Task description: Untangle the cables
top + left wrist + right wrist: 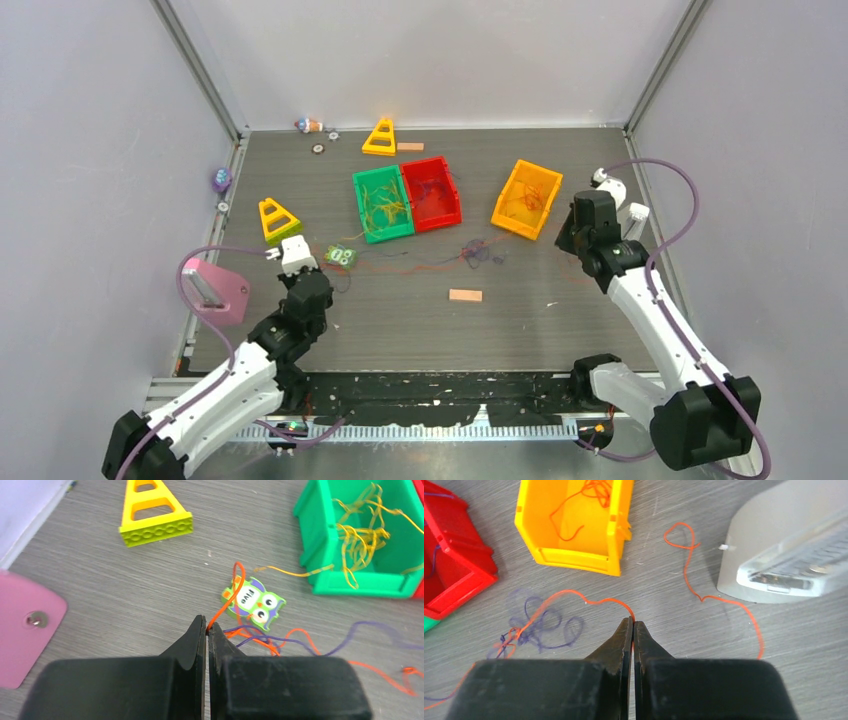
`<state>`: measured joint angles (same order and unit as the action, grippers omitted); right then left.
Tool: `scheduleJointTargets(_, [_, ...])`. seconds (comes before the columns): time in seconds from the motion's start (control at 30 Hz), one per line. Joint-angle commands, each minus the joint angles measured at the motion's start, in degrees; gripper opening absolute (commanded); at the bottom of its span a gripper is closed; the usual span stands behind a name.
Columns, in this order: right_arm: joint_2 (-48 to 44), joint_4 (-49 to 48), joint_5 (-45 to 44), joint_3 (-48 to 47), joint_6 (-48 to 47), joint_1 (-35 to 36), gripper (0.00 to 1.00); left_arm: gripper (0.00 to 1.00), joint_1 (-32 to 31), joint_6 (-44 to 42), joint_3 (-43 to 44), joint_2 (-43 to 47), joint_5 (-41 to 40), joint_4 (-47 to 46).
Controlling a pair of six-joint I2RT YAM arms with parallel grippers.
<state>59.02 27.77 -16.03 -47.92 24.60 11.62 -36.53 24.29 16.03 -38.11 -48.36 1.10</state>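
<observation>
The cables are thin strands strewn across the middle of the table, with a purple knot among them. My left gripper is shut on an orange cable that arches up over the owl tile; purple strands trail to its right. In the top view this gripper sits just left of the owl. My right gripper is shut on an orange cable that leads left into the purple tangle. It stands near the yellow bin.
A green bin holds yellow strands, a red bin stands beside it, and a yellow bin holds orange ones. Yellow triangles, a pink plate and a tan block lie around.
</observation>
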Motion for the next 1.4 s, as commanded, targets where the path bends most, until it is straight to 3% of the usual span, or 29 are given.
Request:
scheduleJointTargets(0.0, [-4.72, 1.91, -3.21, -0.42, 5.64, -3.15, 0.05, 0.00, 2.86, 3.94, 1.99, 3.79, -8.07, 3.50])
scheduleJointTargets(0.13, [-9.17, 2.97, -5.63, -0.22, 7.05, -7.40, 0.05, 0.00, 5.20, 9.69, 3.11, 7.08, -13.31, 10.89])
scheduleJointTargets(0.2, [-9.44, 3.02, -4.12, -0.54, 6.01, -8.74, 0.05, 0.00, 5.59, 9.41, 2.31, 8.68, -11.76, 9.92])
scheduleJointTargets(0.33, [-7.30, 2.60, 3.70, -1.50, 3.51, -8.98, 0.05, 0.00, 5.65, 2.92, -0.15, 10.68, -2.12, 2.20])
scheduleJointTargets(0.43, [-6.81, 0.86, 12.21, -1.40, 1.32, -8.98, 0.05, 0.02, 5.62, -5.62, 0.36, 10.83, 14.64, -2.82])
scheduleJointTargets(0.53, [-5.91, 0.34, 21.29, -2.96, -0.78, -9.03, 0.05, 0.38, 5.31, -9.14, 2.56, 8.00, 34.73, -5.83])
scheduleJointTargets(0.67, [-5.16, 1.32, 28.73, -6.02, -1.81, -8.98, 0.05, 0.77, 1.72, -11.83, 8.11, -1.88, 42.82, -6.56])
scheduleJointTargets(0.87, [-4.52, 4.77, 35.51, -13.71, -2.84, -8.28, 0.05, 0.98, -2.92, -15.54, 16.90, -16.22, 51.10, -7.07])
scheduleJointTargets(1.37, [-2.05, 14.10, 43.97, -37.17, -3.35, -5.99, 0.05, 1.00, -8.65, -15.17, 32.45, -37.33, 57.92, -12.74])
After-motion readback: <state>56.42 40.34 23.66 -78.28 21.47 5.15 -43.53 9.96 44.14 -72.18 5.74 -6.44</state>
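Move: Both grippers start shut on the orange cable. From the left one, the purple tangle lies about 31 cm right and 6 cm ahead, some 10 cm below; the owl is about 5 cm ahead and 5 cm right, the wood block about 29 cm right and 2 cm back. From the right gripper, the same tangle is about 19 cm left, 1 cm ahead and 15 cm below, with the yellow bin about 11 cm ahead and 10 cm left. Draw both grippers apart about 5 cm, orange cable still pinched, then open the left wide to let go and swing it some 30 cm right towards the purple tangle, turning it clockwise about 75 degrees and rising slightly, to above the loops by the wood block. Keep the right shut on its cable, bring it back left and lift it about 20 cm, fingers tilting up and turning counter-clockwise. ##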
